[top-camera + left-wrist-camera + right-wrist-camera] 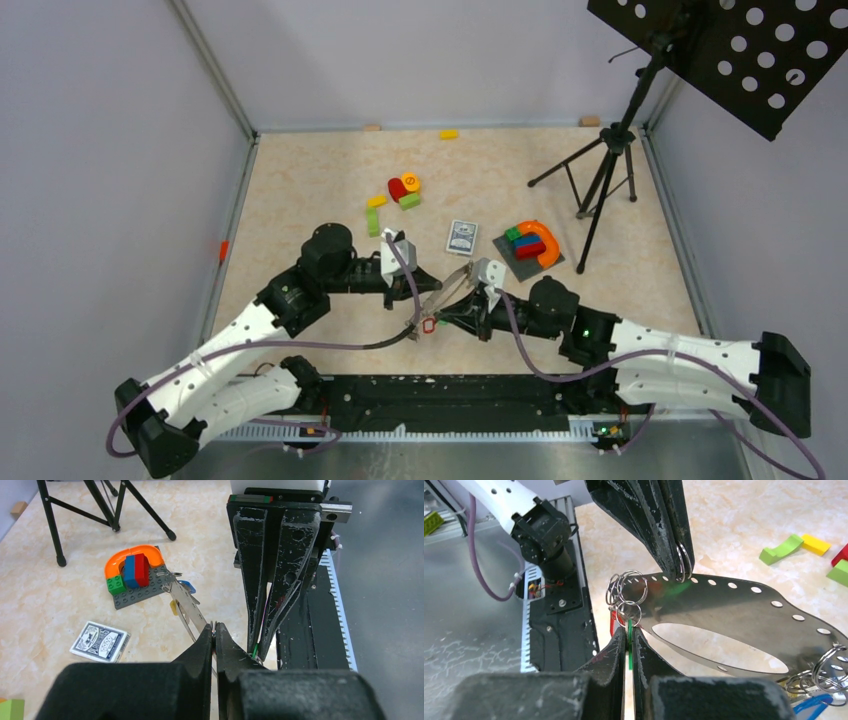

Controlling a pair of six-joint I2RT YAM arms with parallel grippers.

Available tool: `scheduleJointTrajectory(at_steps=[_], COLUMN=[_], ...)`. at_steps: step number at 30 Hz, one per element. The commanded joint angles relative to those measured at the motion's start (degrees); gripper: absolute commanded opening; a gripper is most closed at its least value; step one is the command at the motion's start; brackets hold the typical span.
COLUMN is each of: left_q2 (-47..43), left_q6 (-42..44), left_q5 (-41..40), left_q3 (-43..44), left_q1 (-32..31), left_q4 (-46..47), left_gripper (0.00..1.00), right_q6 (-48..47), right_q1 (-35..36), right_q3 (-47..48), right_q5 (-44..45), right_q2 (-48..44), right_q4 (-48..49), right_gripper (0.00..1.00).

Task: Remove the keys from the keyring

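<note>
The keyring [734, 607] is a wide flat grey metal loop with holes along its rim, held up between the two arms [455, 278]. My left gripper [214, 630] is shut on a small split ring [681, 562] at the loop's edge. My right gripper [629, 637] is shut on the green tag [629, 645] of one key, just below a cluster of small rings [626, 592]. A red tag [428, 325] hangs beside it. Keys with a blue tag [187, 586] and a yellow tag [173, 607] hang at the loop's far end.
A playing-card box [461, 237] lies behind the grippers. A grey baseplate [510, 262] with an orange arch [545, 240] and blocks sits to its right, near a black tripod [600, 180]. Loose toy blocks [400, 192] lie further back. The arms' black base rail [450, 395] runs along the near edge.
</note>
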Motion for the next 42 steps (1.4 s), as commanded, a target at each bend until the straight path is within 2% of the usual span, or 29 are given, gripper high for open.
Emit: scheduleJointTrajectory(at_steps=[1,11,21,25,31,34,39,41,42], left_q2=[-1.73,-1.58,-0.47,-0.86,-1.68,-2.03,-3.48,-4.43,-5.12], left_q6=[0.59,0.61,-1.44,-1.89,-3.15,-3.31,-4.13,-5.03,-5.58], left_q5=[3.29,4.59,7.54,7.83,7.74,7.75,7.01,5.63,4.45], left_q3=[-0.88,-2.56,-3.40,-3.72,-4.48,-4.28,-3.98,-3.93,-4.07], left_q1=[-0.20,-0.22,-0.20,-0.20,-0.20,-0.20,-0.20,-0.20,-0.20], left_q4=[4.85,5.22,8.61,8.85,10.98,11.10,11.16,11.15,11.19], left_gripper=[0.05,0.04,0.12,0.23,0.34,0.39,0.53,0.63,0.78], right_q6=[1.64,4.61,10.73,11.03,10.86,9.98,7.73,7.20,7.12], right_q1=[0.39,0.39,0.39,0.38,0.39,0.39,0.39,0.39,0.39], right_q3=[3.74,6.25,3.19,2.97,2.29,2.37,2.84,2.96,2.96], right_q5=[-2.63,-8.76,-16.19,-16.62,-16.54,-16.38,-15.96,-15.65,-15.35], right_q2=[-1.64,-2.12,0.93,0.61,-0.43,-1.36,-4.37,-5.74,-6.39], right_q4=[-4.77,-4.13,9.26,10.70,11.18,8.92,1.42,-1.71,-3.14], right_gripper=[0.00,0.00,0.00,0.00,0.00,0.00,0.00,0.00,0.00])
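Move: The keyring plate's middle hangs some 5 cm below the left fingertips and roughly 1 cm forward, level sideways; those shut fingers still pinch a pair of rings at its upper edge. From the right hand, which already grips the green key tag, the plate's middle lies about 4 cm forward, level sideways and in height. The red tag sits about 3 cm left and 2 cm back of the right fingertips. The card deck lies about 30 cm forward, 7 cm right and 27 cm below the left hand. Keep the right gripper shut on the green key tag and draw it back about 5 cm and up some 4 cm, turning it roughly 15 degrees counter-clockwise, to bring the plate with it. Let the left hand follow, easing down and back about 2 cm with the rings, then open its fingers past halfway to let go of them, rising again towards the end. ##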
